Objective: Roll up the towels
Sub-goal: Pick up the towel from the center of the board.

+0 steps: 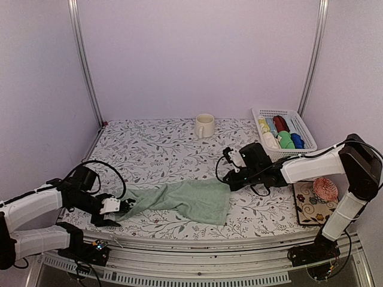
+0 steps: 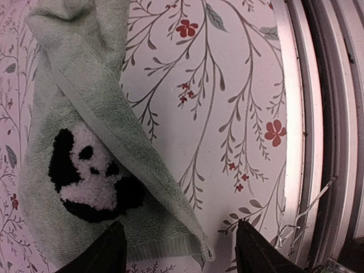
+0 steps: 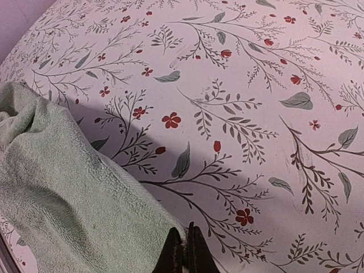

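Note:
A pale sage green towel point(image 1: 185, 200) lies loosely spread near the table's front edge, with a panda patch point(image 2: 91, 176) near its left end. My left gripper point(image 1: 122, 208) sits low at that end, open. Its fingers stand either side of the towel's folded corner point(image 2: 196, 242) without closing on it. My right gripper point(image 1: 230, 179) is at the towel's far right corner. In the right wrist view this gripper point(image 3: 185, 253) is shut, with the towel's edge point(image 3: 114, 193) pinched between its tips.
A cream mug point(image 1: 204, 125) stands at the back centre. A white basket point(image 1: 261, 113) at the back right holds several rolled cloths. A patterned mat point(image 1: 306, 206) with a pink object point(image 1: 325, 188) lies at the right. The table's metal front rail point(image 2: 318, 142) runs close to my left gripper.

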### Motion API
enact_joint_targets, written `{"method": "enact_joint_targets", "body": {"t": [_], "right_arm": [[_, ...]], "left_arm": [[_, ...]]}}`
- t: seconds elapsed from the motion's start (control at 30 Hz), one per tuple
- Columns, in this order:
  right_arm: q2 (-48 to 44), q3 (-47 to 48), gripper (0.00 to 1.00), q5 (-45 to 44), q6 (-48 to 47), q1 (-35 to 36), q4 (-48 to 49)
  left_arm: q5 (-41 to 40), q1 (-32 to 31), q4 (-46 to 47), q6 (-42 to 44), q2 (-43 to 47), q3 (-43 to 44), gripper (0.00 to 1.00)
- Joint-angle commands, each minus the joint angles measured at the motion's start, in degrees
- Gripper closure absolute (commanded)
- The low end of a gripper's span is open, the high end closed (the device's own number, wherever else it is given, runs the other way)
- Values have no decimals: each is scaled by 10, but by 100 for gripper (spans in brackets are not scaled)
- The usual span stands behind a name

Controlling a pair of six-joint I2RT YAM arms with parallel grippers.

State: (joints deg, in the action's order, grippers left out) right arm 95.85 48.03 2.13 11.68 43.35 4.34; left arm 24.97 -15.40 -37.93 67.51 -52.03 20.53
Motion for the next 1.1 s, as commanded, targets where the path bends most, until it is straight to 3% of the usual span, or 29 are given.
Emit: {"method": "enact_joint_targets", "body": {"t": [0.0,0.67,0.77,0.87,1.07], "right_arm": [[-25,-10,98,-22,-7,-6,10],[-24,-18,98,-21,-3,-6,26],[-30,-21,98,-19,-5,-6,27],[-37,-24,98,-15,-12,-6,31],[-75,-32,98,-7,-46,-6,40]], "left_arm": [[6,-13,22,-17,-37,27,35],[-20,-34,14,-32,-72,36,65],[-22,-36,15,-37,-86,42,77],[-22,-37,17,-42,-99,47,100],[-62,-37,96,-108,-70,61,100]]}}
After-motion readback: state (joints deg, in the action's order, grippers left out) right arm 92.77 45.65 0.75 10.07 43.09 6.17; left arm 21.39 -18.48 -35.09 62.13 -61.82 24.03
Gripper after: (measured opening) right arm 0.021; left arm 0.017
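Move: The towel's near-left folded corner is almost between the left fingers, about 1 cm back, 1 cm to the right and 1 cm below the hand point. The panda patch is some 5 cm ahead and 4 cm to the right, and the near table edge about 5 cm behind, both about 2 cm below. From the right hand, already holding the towel's far-right corner, that left corner is roughly 40 cm left, 15 cm back and 5 cm lower. Close the left gripper fully on the towel's folded near-left corner while easing it down about 1 cm and tipping it some 5 degrees; once the corner is pinched, start it forward by barely a centimetre. Keep the right gripper shut on its corner, draw it just under 1 cm to the right early on, then begin lifting it about 1 cm at the end. ##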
